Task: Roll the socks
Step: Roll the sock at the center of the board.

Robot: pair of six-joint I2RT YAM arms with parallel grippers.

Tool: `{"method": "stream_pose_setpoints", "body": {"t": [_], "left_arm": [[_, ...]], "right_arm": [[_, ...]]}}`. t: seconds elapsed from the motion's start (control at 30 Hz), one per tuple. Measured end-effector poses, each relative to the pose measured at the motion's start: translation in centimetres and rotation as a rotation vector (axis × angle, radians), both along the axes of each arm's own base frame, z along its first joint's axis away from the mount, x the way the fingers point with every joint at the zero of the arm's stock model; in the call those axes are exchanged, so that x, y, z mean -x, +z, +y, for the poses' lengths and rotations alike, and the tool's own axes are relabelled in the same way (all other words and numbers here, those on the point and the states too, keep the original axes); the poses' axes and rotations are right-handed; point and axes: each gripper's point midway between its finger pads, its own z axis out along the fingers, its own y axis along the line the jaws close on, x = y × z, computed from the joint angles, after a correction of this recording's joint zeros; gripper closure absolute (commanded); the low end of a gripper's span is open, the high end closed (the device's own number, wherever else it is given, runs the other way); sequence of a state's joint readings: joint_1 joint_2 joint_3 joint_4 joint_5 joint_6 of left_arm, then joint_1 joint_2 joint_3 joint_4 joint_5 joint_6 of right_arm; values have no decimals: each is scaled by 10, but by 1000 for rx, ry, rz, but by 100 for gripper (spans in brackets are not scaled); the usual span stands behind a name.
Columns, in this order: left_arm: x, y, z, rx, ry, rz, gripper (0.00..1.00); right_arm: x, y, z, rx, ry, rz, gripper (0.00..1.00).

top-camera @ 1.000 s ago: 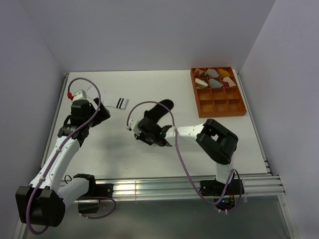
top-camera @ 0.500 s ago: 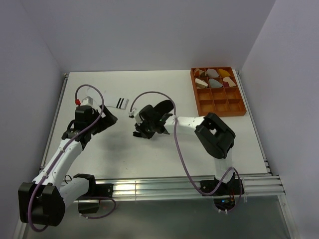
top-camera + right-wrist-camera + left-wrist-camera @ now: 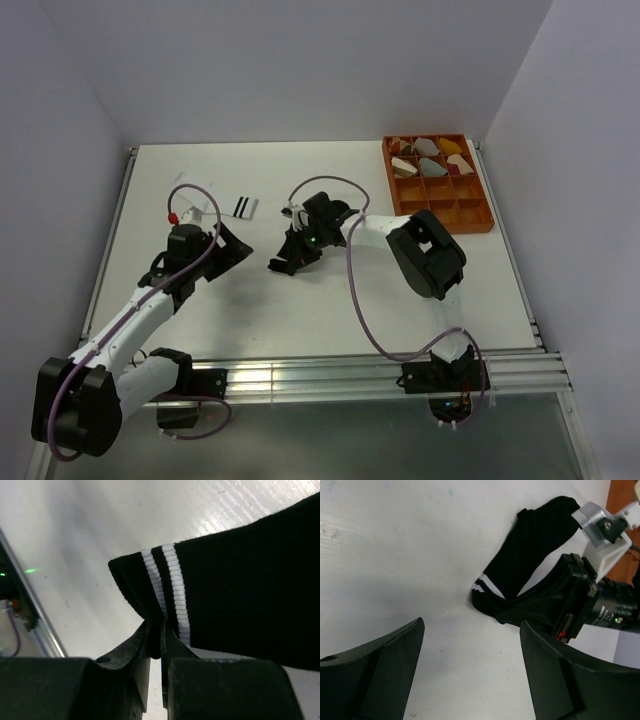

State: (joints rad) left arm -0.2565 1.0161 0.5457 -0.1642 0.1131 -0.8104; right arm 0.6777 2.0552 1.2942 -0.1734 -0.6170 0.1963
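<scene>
The black sock (image 3: 333,212) (image 3: 525,550) (image 3: 240,600) lies on the white table mid-back, its white-striped cuff pointing near-left. My right gripper (image 3: 284,264) (image 3: 161,625) is shut on that cuff's edge, the fabric pinched between the fingers. The white sock (image 3: 228,203) with two black cuff stripes lies flat at the back left, partly crossed by the left arm's cable. My left gripper (image 3: 236,252) (image 3: 471,630) hovers open over bare table, just left of the black sock's cuff and near of the white sock, with nothing between its fingers.
An orange compartment tray (image 3: 392,190) sits at the back right with rolled bundles in its far cells. Purple cables loop above both arms. Grey walls close in the back and sides.
My right gripper has turned nearly in place, still holding the black sock's cuff. The left gripper has left the white sock and moved right toward the black cuff, jaws slightly narrower.
</scene>
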Motion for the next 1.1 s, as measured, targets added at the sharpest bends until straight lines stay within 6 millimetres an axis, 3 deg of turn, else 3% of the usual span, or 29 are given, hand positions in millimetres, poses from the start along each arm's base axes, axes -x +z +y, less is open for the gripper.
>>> {"method": "stream_pose_setpoints", "body": {"t": [0.3,0.43,0.47,0.57,0.97,1.1], "left_arm": [[0,-12,-21,70,-1,-9,29],[-1,-22,-27,87,9,-8,46],[-1,-24,-28,91,10,-11,55],[-3,-34,-31,95,24,0,61],[8,-87,-49,20,-21,135,63],[-2,-86,-59,29,-32,120,63]], "right_arm": [[-8,0,4,-85,-32,210,100],[-9,0,2,-112,-47,288,100],[-9,-1,1,-117,-51,304,100],[-10,0,-1,-125,-63,335,100],[-13,1,-5,-135,-93,380,100],[-13,1,-5,-137,-94,381,100]]}}
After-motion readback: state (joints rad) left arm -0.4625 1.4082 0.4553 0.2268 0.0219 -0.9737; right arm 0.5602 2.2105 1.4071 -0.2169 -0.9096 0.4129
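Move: The black sock's striped cuff, already pinched in the right fingers, lies about 11 cm to the right of the left hand, level with it in reach and some 9 cm below; from the right hand it is only about 1 cm to the left. The sock's toe lies roughly 13 cm ahead and 22 cm right of the left hand, and the white sock's cuff about 13 cm ahead and 1 cm right of that hand. Half-closing, the left sinks about 9 cm and rightwards towards the cuff while the right hand twists, still pinching it. ##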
